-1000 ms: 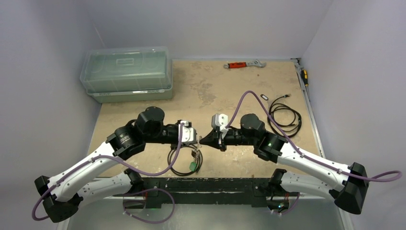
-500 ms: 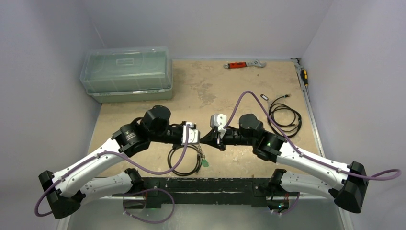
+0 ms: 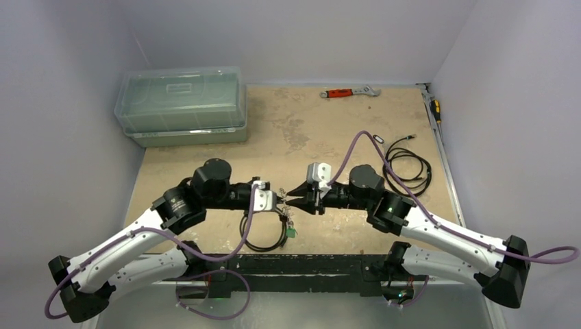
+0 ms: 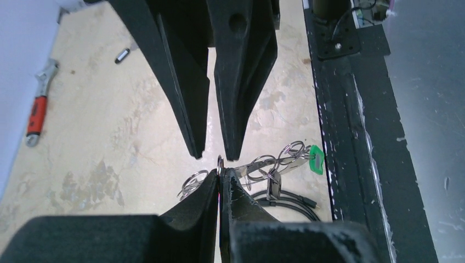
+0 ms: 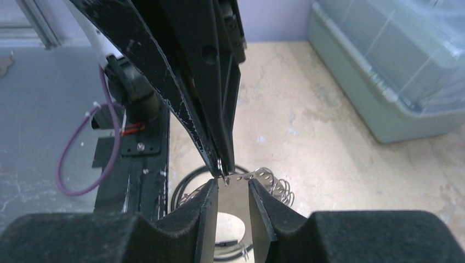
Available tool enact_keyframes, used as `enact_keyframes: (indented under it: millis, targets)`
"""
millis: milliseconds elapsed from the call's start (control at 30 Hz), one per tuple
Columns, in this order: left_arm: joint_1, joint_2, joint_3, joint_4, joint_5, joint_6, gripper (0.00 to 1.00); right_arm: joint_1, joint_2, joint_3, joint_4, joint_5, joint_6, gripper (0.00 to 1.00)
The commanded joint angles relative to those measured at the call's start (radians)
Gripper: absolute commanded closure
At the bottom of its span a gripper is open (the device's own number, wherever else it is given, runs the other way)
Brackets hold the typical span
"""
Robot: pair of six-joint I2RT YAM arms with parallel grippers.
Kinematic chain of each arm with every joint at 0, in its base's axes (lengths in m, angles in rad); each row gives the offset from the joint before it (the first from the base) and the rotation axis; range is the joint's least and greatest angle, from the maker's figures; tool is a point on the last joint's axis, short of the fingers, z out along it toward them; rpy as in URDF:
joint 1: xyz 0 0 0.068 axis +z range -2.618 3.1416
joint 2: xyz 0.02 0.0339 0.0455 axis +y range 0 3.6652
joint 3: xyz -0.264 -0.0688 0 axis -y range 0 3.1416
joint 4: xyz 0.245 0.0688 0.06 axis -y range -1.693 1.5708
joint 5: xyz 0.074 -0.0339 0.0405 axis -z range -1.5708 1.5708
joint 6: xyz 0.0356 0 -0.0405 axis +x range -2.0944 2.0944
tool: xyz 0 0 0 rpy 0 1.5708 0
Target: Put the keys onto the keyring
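Observation:
My left gripper (image 4: 220, 174) is shut on the keyring (image 4: 219, 163), a thin silvery ring seen edge-on at its fingertips. From that ring a bunch of smaller rings and the keys (image 4: 296, 161) hangs to the right, with a dark-headed key (image 4: 274, 183) and a green piece (image 4: 315, 156) in it. My right gripper (image 5: 233, 189) faces the left one tip to tip, open, its jaws either side of the ring and apart from it. In the top view the two grippers, left (image 3: 279, 199) and right (image 3: 291, 195), meet above the table's near middle, and the keys (image 3: 288, 223) dangle below.
A black cable coil (image 3: 264, 236) lies under the bunch, by the black front rail (image 3: 308, 264). Another cable coil (image 3: 408, 168) lies to the right. A lidded clear box (image 3: 181, 103) stands at the back left, a red-handled wrench (image 3: 342, 92) at the back edge.
The left gripper has closed onto the ring. The right gripper, shut until half a second ago, has opened. The hanging bunch shifted slightly to the right.

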Motion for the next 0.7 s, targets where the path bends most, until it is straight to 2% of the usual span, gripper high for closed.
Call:
enact_keyframes:
  millis: [0,133,467,667]
  targets:
    - [-0.003,-0.089,-0.068,0.231,0.038,-0.071,1.0,0.007,-0.078,-0.03,0.118,-0.005,0.022,0.7]
    - [-0.003,-0.169,-0.154,0.374,0.047,-0.135,1.0,0.007,-0.123,-0.059,0.17,-0.028,0.041,0.69]
    - [-0.003,-0.271,-0.309,0.726,0.016,-0.337,1.0,0.007,-0.105,-0.062,0.201,-0.081,0.056,0.7]
    - [-0.002,-0.288,-0.348,0.787,0.05,-0.353,1.0,0.007,-0.109,-0.055,0.217,-0.099,0.059,0.7]
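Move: The left fingers already pinch the small ring at the metal plate's upper edge. From them, the plate's middle lies about 2 cm back, 1 cm right and 4 cm below, with the green tag 6 cm back, 2 cm right and 3 cm below. The cable coil lies on the table, level fore and aft, about 5 cm left and 24 cm below. From the empty, part-open right hand, the small ring is about 2 cm left, straight across and 1 cm below; the plate's middle is 2 cm back, 1 cm left and 4 cm below. Up and a little back, the left hand lifts the ringed plate about 5 cm, keeping its pinch, while its wrist swings the fingertips upward by nearly 30 degrees. Alongside it the right hand also climbs some 4 cm and eases 2 cm back, tips tilting up about 10 degrees, then slows almost to a stop with its fingers still part-open beside the plate's right face. ##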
